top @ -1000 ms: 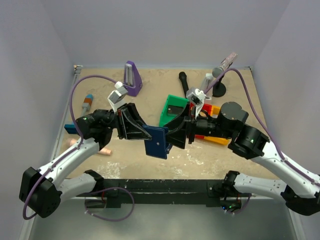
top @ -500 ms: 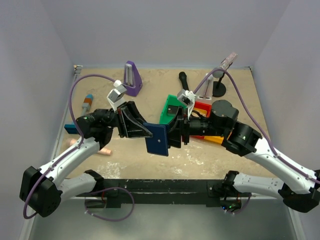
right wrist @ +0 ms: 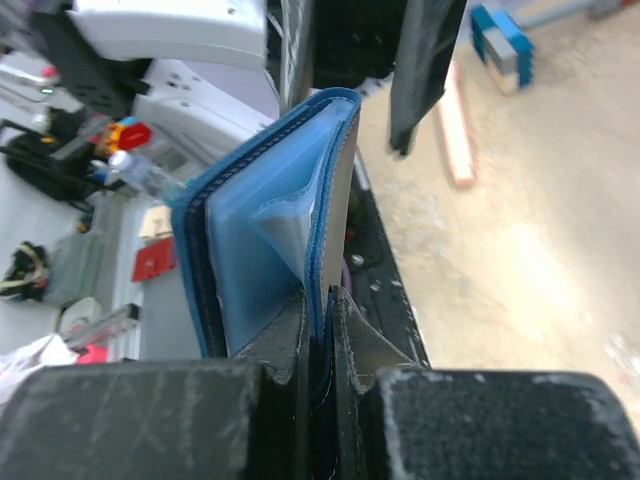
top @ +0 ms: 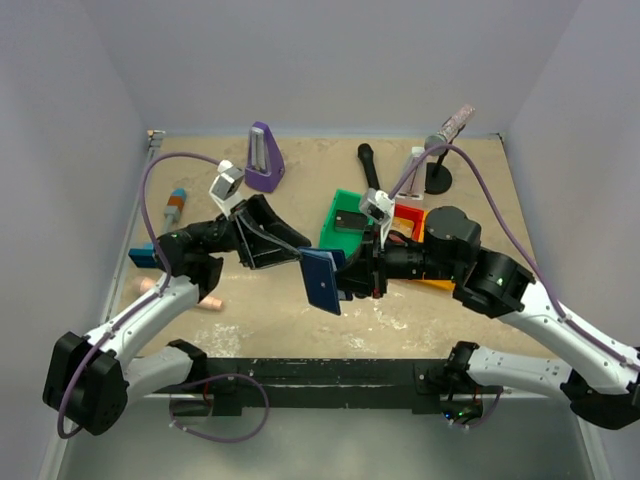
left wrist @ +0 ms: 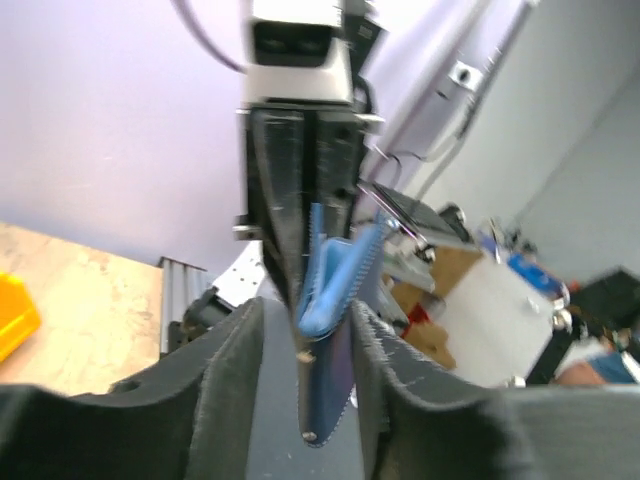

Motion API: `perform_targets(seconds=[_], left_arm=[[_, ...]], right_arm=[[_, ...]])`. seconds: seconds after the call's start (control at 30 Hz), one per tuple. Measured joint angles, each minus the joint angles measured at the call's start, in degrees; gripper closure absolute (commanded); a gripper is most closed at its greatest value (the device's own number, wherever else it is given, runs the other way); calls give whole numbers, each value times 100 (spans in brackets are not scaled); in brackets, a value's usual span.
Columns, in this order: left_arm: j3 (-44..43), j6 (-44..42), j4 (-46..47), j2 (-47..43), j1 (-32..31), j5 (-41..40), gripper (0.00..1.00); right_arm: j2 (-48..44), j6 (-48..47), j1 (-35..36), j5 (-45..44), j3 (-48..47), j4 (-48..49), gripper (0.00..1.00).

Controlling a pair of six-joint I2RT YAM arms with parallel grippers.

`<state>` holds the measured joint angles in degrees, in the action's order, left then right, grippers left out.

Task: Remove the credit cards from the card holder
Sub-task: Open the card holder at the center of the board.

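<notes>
The card holder (top: 322, 280), a dark navy bifold, hangs above the sandy table between both arms. In the right wrist view the card holder (right wrist: 255, 210) stands half open, showing pale blue inner panels. My right gripper (right wrist: 322, 298) is shut on one of its panels, and it reaches in from the right (top: 352, 278). The holder's other edge (left wrist: 330, 330) sits between the fingers of my left gripper (left wrist: 305, 312), which stand apart with a gap on the left side. From above, the left gripper (top: 298, 252) comes in from the left. The credit cards are hidden inside the holder.
A green bin (top: 338, 232) and red and orange pieces (top: 412, 216) lie behind the right gripper. A purple stand (top: 262, 158), a black handle (top: 367, 160) and a black-based stand (top: 437, 178) sit at the back. A blue block (top: 140, 258) lies at the left.
My right gripper has closed onto the holder's panel. My left gripper's fingers have spread apart and it has moved slightly sideways. The holder has shifted slightly to the right.
</notes>
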<state>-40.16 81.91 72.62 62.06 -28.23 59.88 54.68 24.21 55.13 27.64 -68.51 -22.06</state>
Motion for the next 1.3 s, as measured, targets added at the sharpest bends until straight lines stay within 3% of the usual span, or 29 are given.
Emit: perform_targets(seconds=[0.03, 0.07, 0.3, 0.43, 0.57, 0.73, 0.8, 0.87, 0.93, 0.97, 1.03, 1.13, 1.3], left_arm=[[114, -2, 7, 2, 122, -74, 21], [243, -15, 20, 9, 240, -146, 0], [793, -407, -352, -92, 752, -490, 0], [597, -1869, -2719, -1027, 752, -933, 0], [-295, -3348, -5477, -1556, 743, -2229, 0], [-592, -3563, -7278, -1725, 745, -3856, 0], [-267, -3211, -7475, -1943, 750, -4334, 0], [256, -2721, -7316, -2332, 750, -4601, 13], [1025, -2323, -6391, -2629, 756, -4579, 24], [1261, -2221, -6089, -2588, 752, -4424, 25], [1123, -2258, -6164, -2116, 645, -4197, 24], [393, -2712, -6603, -1355, -42, -4242, 7], [254, -3141, -6492, -1488, -857, -4225, 4]], right_arm=[[-26, -59, 0, -111, -2, -157, 100], [-50, -138, 0, -212, -9, -330, 100], [-125, -555, 9, -1156, -170, -1182, 100], [-79, -782, 9, -2028, -380, -1694, 100], [52, -911, 9, -2929, -597, -2103, 100], [402, -1001, 9, -4063, -835, -2468, 100], [538, -1025, 9, -4433, -855, -2524, 100], [623, -1036, 9, -4673, -855, -2583, 100], [688, -1034, 9, -4798, -855, -2618, 100], [710, -1032, 9, -4804, -855, -2634, 100], [732, -1012, 9, -4776, -855, -2643, 100], [774, -979, 9, -4701, -859, -2640, 100], [896, -866, 9, -4448, -903, -2643, 100]])
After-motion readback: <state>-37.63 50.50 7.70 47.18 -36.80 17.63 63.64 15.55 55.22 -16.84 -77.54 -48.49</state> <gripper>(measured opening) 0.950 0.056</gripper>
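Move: The card holder, already part open, is pinched by its spine in the right fingers. Its middle is about 4 cm left of the right hand and 1 cm back, and some 4 cm right, 3 cm back and 2 cm below the left hand. Far below, the green box lies roughly 28 cm ahead of the right hand, 4 cm to its right and 35 cm down; the red box stands about 12 cm right of the green one and 2 cm nearer. The card holder, kept shut in the right fingers, is carried some 11 cm forward, 8 cm right and 8 cm down while that wrist dips its fingers and turns clockwise. The left fingers, already parting, open wide and come free of the holder's edge; that hand swings about 13 cm forward, down and out left, turning counter-clockwise and tipping down, then returns right and slightly back beside the holder. ##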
